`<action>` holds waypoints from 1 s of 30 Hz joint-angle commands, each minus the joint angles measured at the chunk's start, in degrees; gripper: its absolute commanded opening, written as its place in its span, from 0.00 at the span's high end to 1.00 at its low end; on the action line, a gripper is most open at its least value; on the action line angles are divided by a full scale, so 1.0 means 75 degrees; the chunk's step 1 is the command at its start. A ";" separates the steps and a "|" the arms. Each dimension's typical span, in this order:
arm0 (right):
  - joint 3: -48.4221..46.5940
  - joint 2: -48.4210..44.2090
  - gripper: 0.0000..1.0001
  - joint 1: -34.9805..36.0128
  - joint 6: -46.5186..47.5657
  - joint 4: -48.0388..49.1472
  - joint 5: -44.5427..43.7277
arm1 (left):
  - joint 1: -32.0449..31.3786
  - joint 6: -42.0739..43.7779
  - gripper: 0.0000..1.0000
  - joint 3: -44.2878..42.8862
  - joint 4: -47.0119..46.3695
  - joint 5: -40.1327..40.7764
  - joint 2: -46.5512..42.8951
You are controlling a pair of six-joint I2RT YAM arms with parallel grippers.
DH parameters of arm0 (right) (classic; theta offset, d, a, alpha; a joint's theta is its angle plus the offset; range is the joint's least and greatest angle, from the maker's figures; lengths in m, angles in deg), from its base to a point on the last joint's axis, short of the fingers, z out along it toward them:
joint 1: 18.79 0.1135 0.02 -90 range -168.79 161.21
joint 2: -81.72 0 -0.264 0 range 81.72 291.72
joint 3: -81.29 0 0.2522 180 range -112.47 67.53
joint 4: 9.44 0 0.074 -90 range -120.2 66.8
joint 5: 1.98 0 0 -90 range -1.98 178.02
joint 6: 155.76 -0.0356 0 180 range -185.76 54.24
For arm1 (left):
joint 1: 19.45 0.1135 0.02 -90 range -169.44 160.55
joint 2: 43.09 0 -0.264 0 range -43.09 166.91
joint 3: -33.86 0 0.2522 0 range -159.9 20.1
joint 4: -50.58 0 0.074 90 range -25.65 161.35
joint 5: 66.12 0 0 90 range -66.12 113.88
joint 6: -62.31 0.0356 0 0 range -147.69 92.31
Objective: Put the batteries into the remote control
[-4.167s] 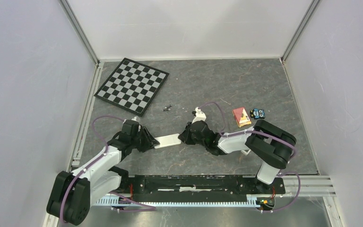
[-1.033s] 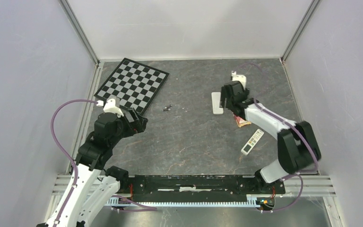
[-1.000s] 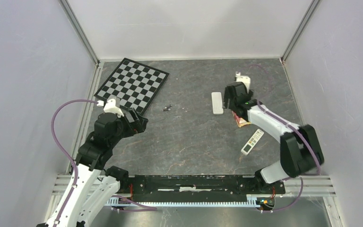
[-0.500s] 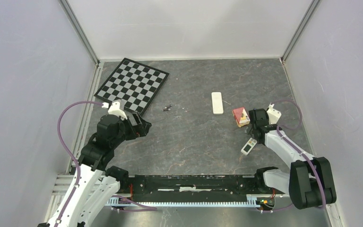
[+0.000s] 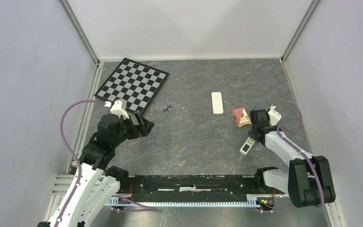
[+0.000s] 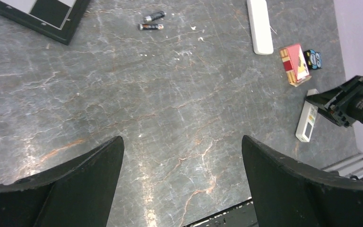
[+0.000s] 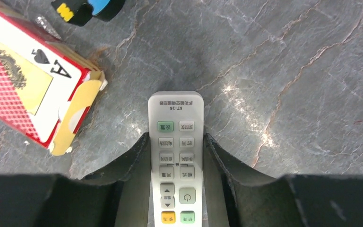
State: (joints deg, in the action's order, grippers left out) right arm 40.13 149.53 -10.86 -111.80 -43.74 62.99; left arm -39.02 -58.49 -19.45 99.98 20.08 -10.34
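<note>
A white remote control (image 7: 176, 137) with grey, green and yellow keys lies face up on the table (image 5: 184, 137), right of centre (image 5: 247, 145). My right gripper (image 7: 176, 138) is shut on it, one finger pressed to each long side. The key end sticks out past the fingertips. A second, plain white remote (image 5: 217, 102) lies apart at the back (image 6: 259, 26). Two small dark batteries (image 6: 152, 21) lie side by side near the chessboard (image 5: 167, 108). My left gripper (image 6: 182, 156) hangs open over bare table at the left (image 5: 144, 126), holding nothing.
A red playing-card box (image 7: 28, 80) sits just beside the gripped remote (image 5: 240, 116), with a small blue and black toy (image 6: 315, 59) behind it. A chessboard (image 5: 132, 85) lies at the back left. Metal rails run along the table's sides and near edge.
My right arm swung away from the plain white remote at the back, came down at the right on the keyed remote, and its jaws closed on it. The left arm rose and its jaws opened.
</note>
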 commanded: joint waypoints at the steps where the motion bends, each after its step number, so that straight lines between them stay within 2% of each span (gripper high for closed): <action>1: -0.0084 -0.0577 0.90 -0.0014 -0.0035 -0.0084 0.0744 | 0.0048 -0.0232 0.00 0.0192 -0.0828 -0.1144 0.0073; 4: -0.0325 -0.1190 0.95 0.0009 0.0061 -0.0019 0.1686 | 0.0048 -0.0501 0.00 0.0418 -0.1478 -0.1979 0.0170; 6: -0.0350 -0.1680 0.97 0.0129 0.0098 0.0475 0.2581 | 0.0052 -0.0704 0.00 0.0543 -0.1926 -0.2506 0.0280; 10: -0.0102 -0.2402 0.97 0.0795 -0.0237 0.2854 0.4391 | 0.0036 -0.1322 0.00 0.0818 -0.3119 -0.3498 0.0595; 13: 0.0065 -0.2534 0.98 0.1574 -0.0659 0.5188 0.5162 | 0.0022 -0.2117 0.00 0.1034 -0.4240 -0.4287 0.0813; 16: -0.0078 -0.2326 1.00 0.2489 -0.0919 0.6922 0.5372 | -0.0025 -0.2905 0.00 0.1292 -0.5573 -0.4750 0.0911; 22: -0.0652 -0.1416 0.99 0.3415 -0.1529 0.9089 0.5535 | -0.0326 -0.4033 0.00 0.1578 -0.7819 -0.4993 0.0979; 30: -0.1262 -0.0540 0.99 0.4205 -0.2154 1.0629 0.5208 | -0.1502 -0.3101 0.00 0.1067 -0.8021 -0.4209 0.1706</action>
State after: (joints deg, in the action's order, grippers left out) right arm 34.49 144.09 18.99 -124.81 23.69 102.81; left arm -46.27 -84.11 -8.19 44.93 -13.60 -0.24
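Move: The remote to be handed over is already pinched in the right gripper, its middle about 2 cm back and 2 cm left of that hand. It is headed for the left gripper, roughly 49 cm left, 3 cm back and 18 cm higher. From the right hand, the card box stands 8 cm ahead and 7 cm left, and the white remote 15 cm ahead, 18 cm left. From the left hand, the held remote lies some 47 cm right, 1 cm ahead and 18 cm below, with the batteries 15 cm ahead and 7 cm right. Keep the right gripper's pinch on the remote and sweep it up and left, about 30 cm each way, towards the left gripper, swinging the fingers from steeply down round to point left. Meanwhile bring the open left gripper about 13 cm right, then also up, rolling its left side down and turning clockwise to face the oncoming remote. ##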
